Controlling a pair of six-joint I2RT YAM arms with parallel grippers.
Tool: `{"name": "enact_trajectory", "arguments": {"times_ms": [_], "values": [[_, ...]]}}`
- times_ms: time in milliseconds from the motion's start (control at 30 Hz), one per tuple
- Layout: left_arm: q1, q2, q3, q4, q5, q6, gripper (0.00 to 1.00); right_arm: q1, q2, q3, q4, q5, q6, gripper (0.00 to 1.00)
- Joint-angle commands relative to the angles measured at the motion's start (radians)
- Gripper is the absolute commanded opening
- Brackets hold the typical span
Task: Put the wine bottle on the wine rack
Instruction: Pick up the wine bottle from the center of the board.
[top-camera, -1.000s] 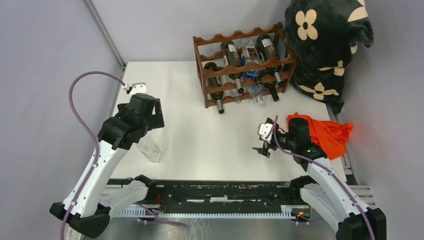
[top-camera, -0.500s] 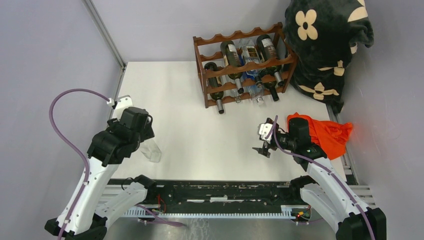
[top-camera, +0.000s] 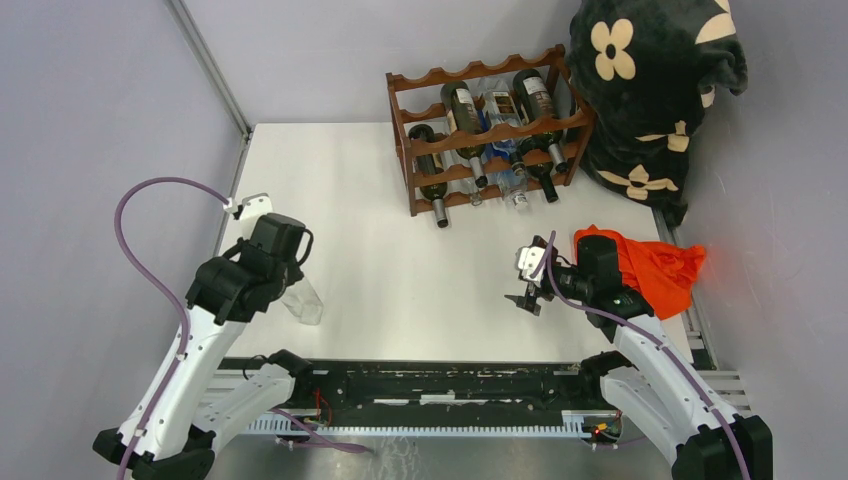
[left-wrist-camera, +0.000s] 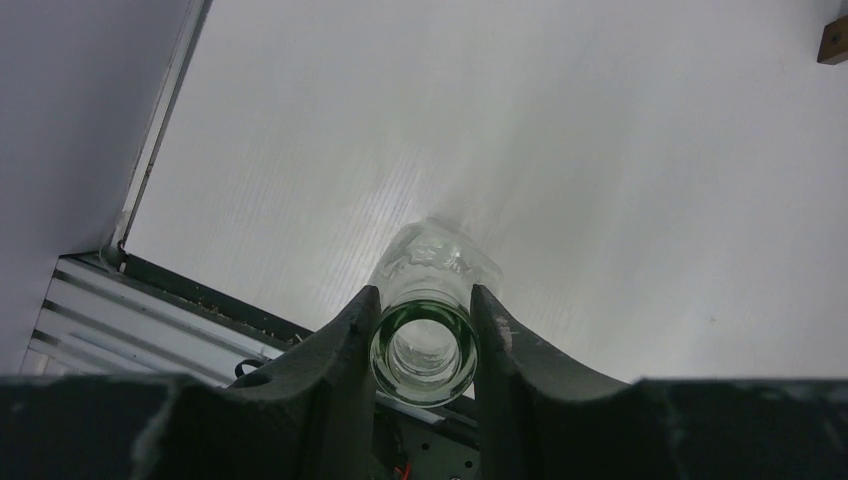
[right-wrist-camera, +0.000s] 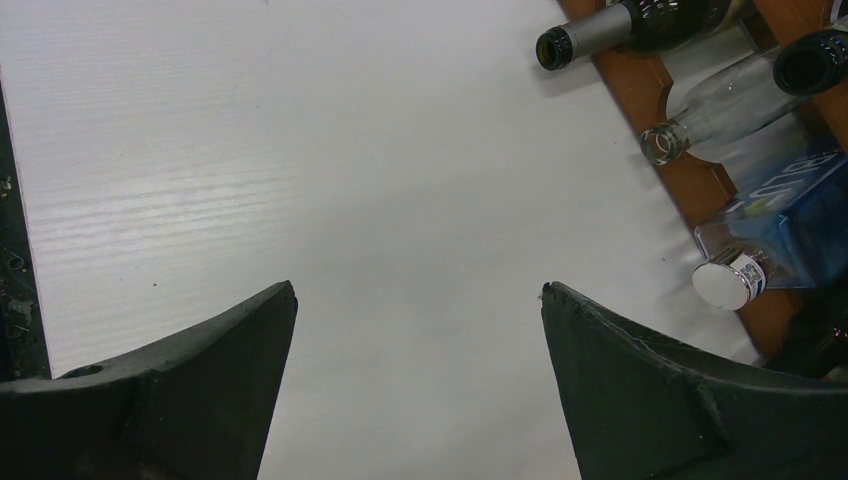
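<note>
The wine bottle is clear glass and stands on the table at the near left. Its open mouth faces the left wrist camera. My left gripper is shut on its neck, one finger pressed against each side. The reddish-brown wine rack stands at the far middle of the table with several bottles lying in it; its lower edge and bottle necks show in the right wrist view. My right gripper hovers open over bare table, well in front of the rack.
A black blanket with cream flowers is piled right of the rack. An orange cloth lies at the table's right edge beside my right arm. A black rail runs along the near edge. Grey walls close in left and right.
My left arm drew back toward the near left and lowered over the bottle. Its jaws went from open to shut on the neck. The right arm has not moved.
</note>
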Motion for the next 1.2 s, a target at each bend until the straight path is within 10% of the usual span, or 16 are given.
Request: {"name": "enact_trajectory", "arguments": {"times_ms": [0,167,1167], "values": [[0.006,-0.001,0.019,0.037,0.007,-0.012,0.21,0.003,-0.001,-0.002,0.031,-0.007,-0.013,0.98],[0.006,0.009,0.064,0.054,0.049,0.022,0.02,0.003,0.001,-0.002,0.031,-0.011,-0.012,0.98],[-0.083,0.092,0.012,0.472,0.902,0.143,0.02,0.003,0.018,0.009,-0.014,-0.315,-0.045,0.98]]}}
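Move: The left hand already grips the neck of the clear bottle, whose middle is roughly 12 cm straight below. Its way leads over the board towards the open, empty right gripper, about 49 cm to its right, 3 cm farther out and 10 cm lower; the wine rack's middle is some 33 cm ahead and 47 cm right. From the right gripper, the bottle is about 49 cm left and 3 cm back, the orange cloth some 33 cm right and 3 cm ahead. Keeping its pinch on the neck, the left hand carries the bottle some 15 cm to the right over the board towards the right gripper, rising only about 2 cm while the wrist swings nearly 40 degrees clockwise and rolls its right side up by some 30 degrees, so that the base leads. The right hand, fingers still wide open and empty, sets off late, easing back and left about 3 cm towards the bottle and turning slightly counter-clockwise. ##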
